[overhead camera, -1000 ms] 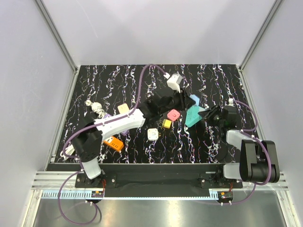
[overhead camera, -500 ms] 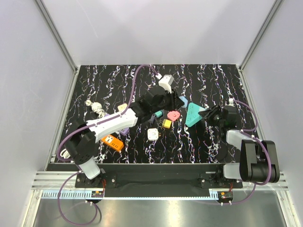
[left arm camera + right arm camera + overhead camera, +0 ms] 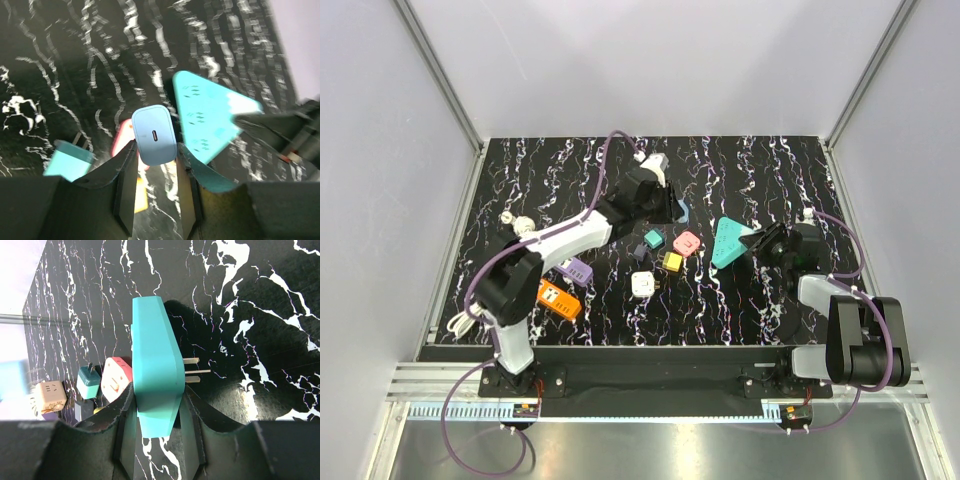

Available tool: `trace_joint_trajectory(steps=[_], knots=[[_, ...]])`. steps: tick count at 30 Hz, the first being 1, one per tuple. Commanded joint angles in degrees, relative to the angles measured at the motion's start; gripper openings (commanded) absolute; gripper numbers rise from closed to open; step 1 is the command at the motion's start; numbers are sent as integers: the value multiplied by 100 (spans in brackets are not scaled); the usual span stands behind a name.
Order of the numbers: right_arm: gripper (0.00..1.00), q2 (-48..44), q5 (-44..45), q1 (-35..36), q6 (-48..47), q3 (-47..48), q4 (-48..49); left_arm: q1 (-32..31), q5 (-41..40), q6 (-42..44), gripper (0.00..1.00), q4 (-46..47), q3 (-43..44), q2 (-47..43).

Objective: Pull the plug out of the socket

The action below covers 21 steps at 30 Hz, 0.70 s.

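The light blue plug [image 3: 154,134] is pinched between my left gripper's [image 3: 156,151] fingers, its flat face with a small slot towards the wrist camera. From above, this gripper [image 3: 670,207] holds the plug [image 3: 680,213] over the middle of the back of the table. The plug is clear of the teal triangular socket [image 3: 727,241], with a gap of bare table between them. My right gripper [image 3: 156,394] is shut on the socket [image 3: 154,367], which stands on edge with three metal prongs [image 3: 192,370] pointing right. In the top view the right gripper [image 3: 753,243] grips the socket's right corner.
Loose adapters lie left of the socket: a pink one [image 3: 688,242], a small teal one [image 3: 653,239], a yellow-and-black one [image 3: 670,262], a white one [image 3: 642,284], a purple one [image 3: 578,271] and an orange one [image 3: 558,300]. A white corded piece [image 3: 520,225] lies at far left.
My left arm has swung left and back, carrying the blue plug away from the teal socket. The right gripper and the socket have stayed put.
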Motion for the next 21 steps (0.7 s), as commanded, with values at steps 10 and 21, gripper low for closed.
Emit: trace_joint_trajectory(steps=[10,21], knots=[[0,103,412,-3,-335,-24,-343,364,97,-363,0,565,382,1046],[0,59,403,-3,-327,-50,-334,478,282,-530,14,381,672,1442]])
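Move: The light-blue plug is already off the socket in the left fingers. The clear table spot it is heading for lies about 6 cm ahead, 1 cm left and 15 cm below. Around that way, the pink plug is some 2 cm ahead and 3 cm right, the dark-green plug 3 cm ahead and 5 cm left, and the turquoise socket about 1 cm ahead and 13 cm right. From the right hand the spot is roughly 9 cm ahead and 20 cm left. Downward above all, quickly at first and then levelling off, the left hand lowers the light-blue plug about 9 cm while easing some 4 cm forward, to the clear table beyond the pink and dark-green plugs. The fingers tip about 10 degrees further down and keep their hold. The right hand stays still, still gripping the turquoise socket. ##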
